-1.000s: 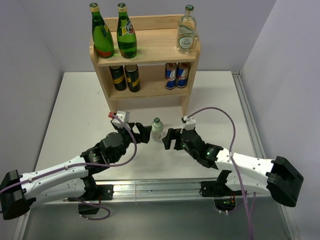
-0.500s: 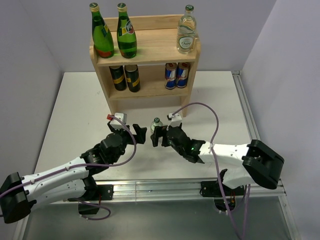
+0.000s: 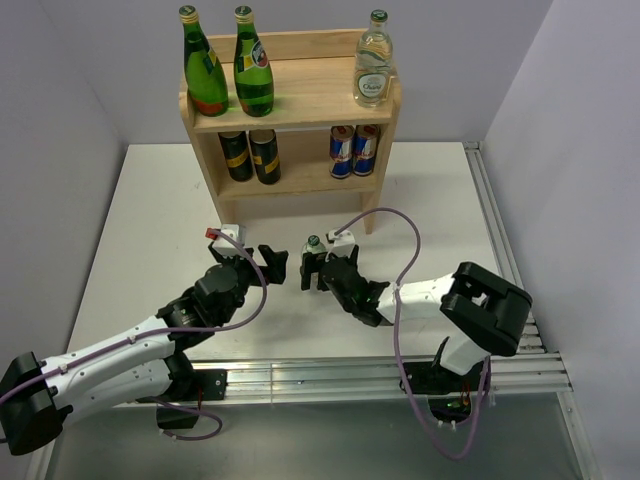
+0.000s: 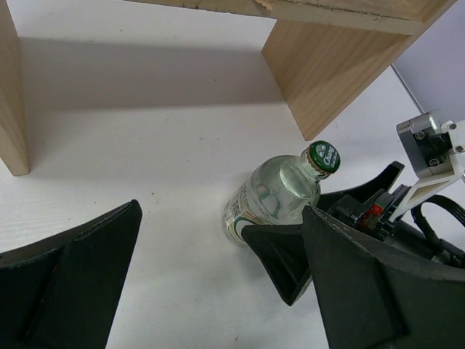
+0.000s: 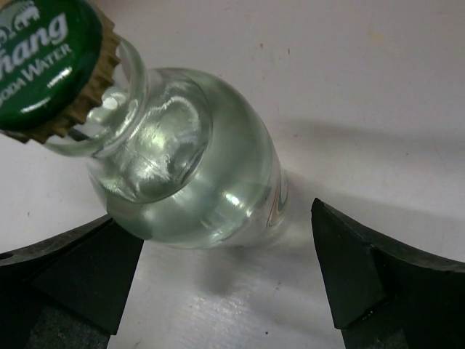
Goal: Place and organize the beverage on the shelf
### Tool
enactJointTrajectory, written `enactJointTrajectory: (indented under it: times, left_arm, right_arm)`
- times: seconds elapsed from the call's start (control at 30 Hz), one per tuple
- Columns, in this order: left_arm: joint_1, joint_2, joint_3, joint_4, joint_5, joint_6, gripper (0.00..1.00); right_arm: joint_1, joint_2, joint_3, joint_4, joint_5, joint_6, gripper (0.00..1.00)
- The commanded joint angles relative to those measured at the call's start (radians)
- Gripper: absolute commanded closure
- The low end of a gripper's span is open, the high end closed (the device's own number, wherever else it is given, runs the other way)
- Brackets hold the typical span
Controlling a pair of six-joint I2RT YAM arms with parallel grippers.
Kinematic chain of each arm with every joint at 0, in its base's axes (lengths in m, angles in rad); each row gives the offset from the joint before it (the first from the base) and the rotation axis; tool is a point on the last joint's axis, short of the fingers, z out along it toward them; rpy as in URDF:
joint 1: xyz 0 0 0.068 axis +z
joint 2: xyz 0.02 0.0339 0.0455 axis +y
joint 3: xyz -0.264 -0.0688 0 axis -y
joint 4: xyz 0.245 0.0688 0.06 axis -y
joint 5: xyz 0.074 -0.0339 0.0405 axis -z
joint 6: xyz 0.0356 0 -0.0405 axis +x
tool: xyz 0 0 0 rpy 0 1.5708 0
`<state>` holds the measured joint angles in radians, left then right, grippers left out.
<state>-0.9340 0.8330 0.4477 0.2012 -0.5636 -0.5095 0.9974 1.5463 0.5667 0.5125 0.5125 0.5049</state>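
Note:
A small clear glass bottle (image 3: 313, 246) with a green cap stands on the white table in front of the light-wood shelf (image 3: 300, 100). My right gripper (image 3: 314, 272) is open, with its jaws on either side of the bottle's lower body. In the right wrist view the bottle (image 5: 196, 167) sits between the fingers (image 5: 378, 276); the left finger is close against it and the right one stands apart. My left gripper (image 3: 276, 265) is open and empty just left of the bottle. In the left wrist view the bottle (image 4: 280, 193) shows ahead, toward my right finger (image 4: 378, 291).
The shelf's top board holds two green bottles (image 3: 205, 65) (image 3: 253, 65) on the left and a clear bottle (image 3: 372, 70) on the right. The lower tier holds two dark cans (image 3: 250, 155) and two blue-red cans (image 3: 354, 150). The gap between the shelf's legs is just behind the bottle.
My right gripper has moved left, from beside the small bottle to around it. My left gripper has drawn back a little to the left, away from the bottle.

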Motion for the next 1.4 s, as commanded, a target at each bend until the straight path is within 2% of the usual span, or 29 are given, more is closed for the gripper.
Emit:
enactJointTrajectory:
  times: [0.0, 0.47, 0.63, 0.77, 0.8, 0.87, 0.9, 0.93, 0.97, 1.03, 1.07, 1.13, 1.3, 1.37]
  left_arm:
    - [0.008, -0.006, -0.001, 0.037, 0.018, 0.006, 0.01]
    - [0.014, -0.006, -0.009, 0.043, 0.028, 0.003, 0.01]
    - [0.015, -0.020, -0.010, 0.029, 0.022, 0.008, 0.01]
    - [0.017, -0.028, -0.012, 0.020, 0.016, 0.009, 0.01]
    - [0.017, -0.031, -0.014, 0.017, 0.018, 0.011, 0.01]
    - [0.020, -0.034, -0.012, 0.015, 0.016, 0.009, 0.01]
    - [0.020, -0.034, -0.012, 0.014, 0.018, 0.011, 0.01]
    - [0.021, -0.037, -0.012, 0.012, 0.018, 0.011, 0.01]
    - [0.021, -0.038, -0.012, 0.012, 0.018, 0.009, 0.01]
    - [0.021, -0.041, -0.014, 0.010, 0.016, 0.008, 0.01]
    - [0.023, -0.046, -0.014, 0.009, 0.014, 0.009, 0.01]
    - [0.023, -0.052, -0.014, 0.001, 0.013, 0.008, 0.01]
    - [0.024, -0.063, -0.014, -0.008, 0.008, 0.005, 0.01]
    - [0.026, -0.063, -0.014, -0.013, 0.007, 0.002, 0.01]
  right_arm:
    - [0.009, 0.032, 0.022, 0.142, 0.080, -0.039, 0.00]
    - [0.009, 0.155, 0.045, 0.305, 0.141, -0.057, 0.00]
    - [0.007, 0.198, 0.059, 0.342, 0.161, -0.074, 0.06]
    - [0.009, 0.244, 0.071, 0.359, 0.170, -0.080, 0.22]
    - [0.007, 0.251, 0.078, 0.362, 0.172, -0.085, 0.31]
    - [0.007, 0.271, 0.085, 0.360, 0.173, -0.086, 0.40]
    - [0.006, 0.279, 0.090, 0.359, 0.173, -0.088, 0.54]
    - [0.007, 0.282, 0.091, 0.359, 0.173, -0.086, 0.61]
    - [0.007, 0.282, 0.091, 0.356, 0.175, -0.086, 0.74]
    - [0.007, 0.264, 0.088, 0.341, 0.176, -0.083, 0.84]
    - [0.006, 0.250, 0.085, 0.331, 0.178, -0.083, 0.92]
    - [0.010, 0.186, 0.078, 0.299, 0.182, -0.088, 0.99]
    - [0.030, -0.015, 0.096, 0.163, 0.213, -0.127, 1.00]
    - [0.040, -0.124, 0.137, 0.060, 0.225, -0.150, 1.00]
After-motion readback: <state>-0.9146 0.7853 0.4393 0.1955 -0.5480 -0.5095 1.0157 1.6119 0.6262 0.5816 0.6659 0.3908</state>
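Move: The soda water bottle stands upright just beyond the right hand's open fingers, about 4 cm ahead, 2 cm to the left and roughly level in height. From that hand the shelf's right leg is some 15 cm ahead and 11 cm to the right, its left leg about 15 cm ahead and 22 cm to the left. From the left hand the bottle lies about 6 cm ahead, 9 cm to the right and some 12 cm below. The right hand eases about 4 cm forward, closes around the soda water bottle, then draws back and right. ##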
